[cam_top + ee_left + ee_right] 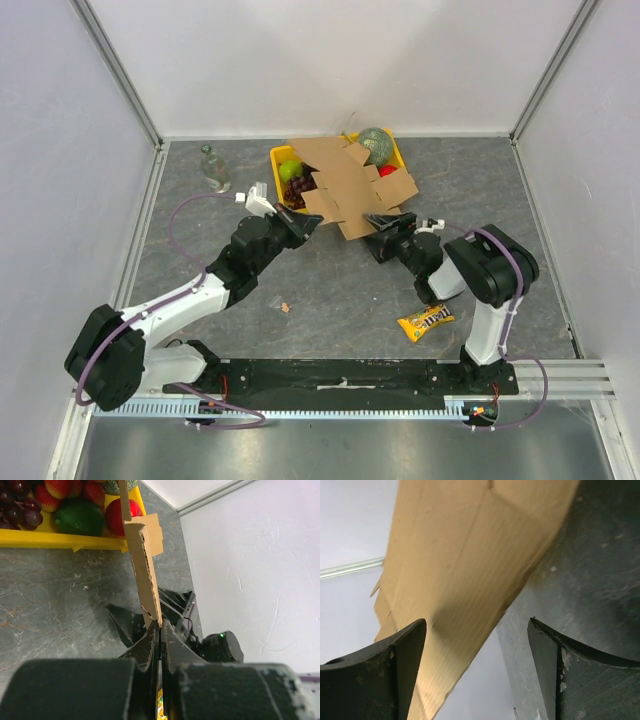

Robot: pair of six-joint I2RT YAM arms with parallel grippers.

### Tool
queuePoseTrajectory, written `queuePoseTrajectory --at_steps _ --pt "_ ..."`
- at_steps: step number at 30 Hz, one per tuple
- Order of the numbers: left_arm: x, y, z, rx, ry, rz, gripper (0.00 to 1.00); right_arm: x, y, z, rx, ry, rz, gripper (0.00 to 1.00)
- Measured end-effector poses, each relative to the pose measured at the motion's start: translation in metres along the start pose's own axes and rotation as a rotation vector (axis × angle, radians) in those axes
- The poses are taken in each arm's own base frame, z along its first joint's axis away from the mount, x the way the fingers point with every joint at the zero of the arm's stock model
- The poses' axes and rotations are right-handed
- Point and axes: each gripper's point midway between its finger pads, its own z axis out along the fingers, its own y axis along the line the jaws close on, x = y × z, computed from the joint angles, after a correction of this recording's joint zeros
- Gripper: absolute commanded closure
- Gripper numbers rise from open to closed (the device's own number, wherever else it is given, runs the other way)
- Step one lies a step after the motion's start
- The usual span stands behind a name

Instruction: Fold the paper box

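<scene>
The paper box (345, 185) is a flat brown cardboard sheet with flaps, its far part resting over the yellow fruit tray (278, 155). My left gripper (305, 225) is shut on the sheet's near-left edge. In the left wrist view the cardboard (145, 565) stands edge-on, rising out of the pinched fingertips (152, 630). My right gripper (388, 222) is open at the sheet's near-right edge. In the right wrist view the cardboard (460, 570) reaches down between the wide-apart fingers (405, 650), close to the left one and well away from the right one.
The tray holds grapes (17, 502), a green fruit (80, 517) and strawberries; a grey-green melon (377, 145) sits at its far right. A clear bottle (214, 168) stands at the far left. A yellow candy packet (425, 322) lies near my right arm's base. Walls enclose the table.
</scene>
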Motion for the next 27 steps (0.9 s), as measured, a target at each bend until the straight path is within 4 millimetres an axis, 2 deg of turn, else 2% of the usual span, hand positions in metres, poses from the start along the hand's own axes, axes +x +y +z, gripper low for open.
queuePoseTrajectory --at_steps 5,13,17,19,20,23,25,27 --pt "0.008 0.009 -0.008 -0.011 0.024 0.001 0.98 0.002 -0.030 0.015 0.062 0.007 0.038 0.22" --pt "0.020 0.028 -0.012 -0.049 0.053 0.003 0.98 0.004 -0.019 0.022 0.031 0.012 0.047 0.44" --pt "0.025 0.035 -0.014 -0.064 0.061 -0.001 0.98 0.005 -0.017 0.023 0.025 0.014 0.045 0.58" --pt "0.027 0.039 -0.015 -0.071 0.066 -0.001 0.91 0.006 -0.017 0.023 0.022 0.016 0.044 0.64" --pt "0.028 0.040 -0.016 -0.074 0.067 0.000 0.80 0.006 -0.016 0.023 0.020 0.017 0.043 0.68" --pt "0.030 0.043 -0.017 -0.080 0.072 -0.004 0.62 0.007 -0.015 0.023 0.015 0.019 0.034 0.74" --pt "0.030 0.044 -0.019 -0.080 0.073 -0.007 0.55 0.007 -0.017 0.021 0.020 0.019 0.026 0.80" --pt "0.030 0.044 -0.023 -0.077 0.071 -0.007 0.53 0.008 -0.018 0.016 0.025 0.021 0.014 0.86"
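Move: At the left hand, the shut fingers already hold the paper box's left flap; the box's middle lies about 7 cm ahead, 6 to the right and a little lower, with the yellow tray's middle some 11 ahead, 6 right and 18 below. The open right fingers straddle the box's near edge, about 2 cm ahead, 2 left and 2 below; from that hand the tray is roughly 12 ahead, 6 left and 6 below, the candy packet 20 back, 12 right and 9 below. Handing the sheet over: the left hand lowers its flap about 5 cm, easing some 2.5 cm back and slightly left, and near the end opens to let go of the flap. Meanwhile the right hand dips about 3 cm, rises about 1 cm again while edging slightly forward and left, and closes steadily from wide open to pinch the near edge. ##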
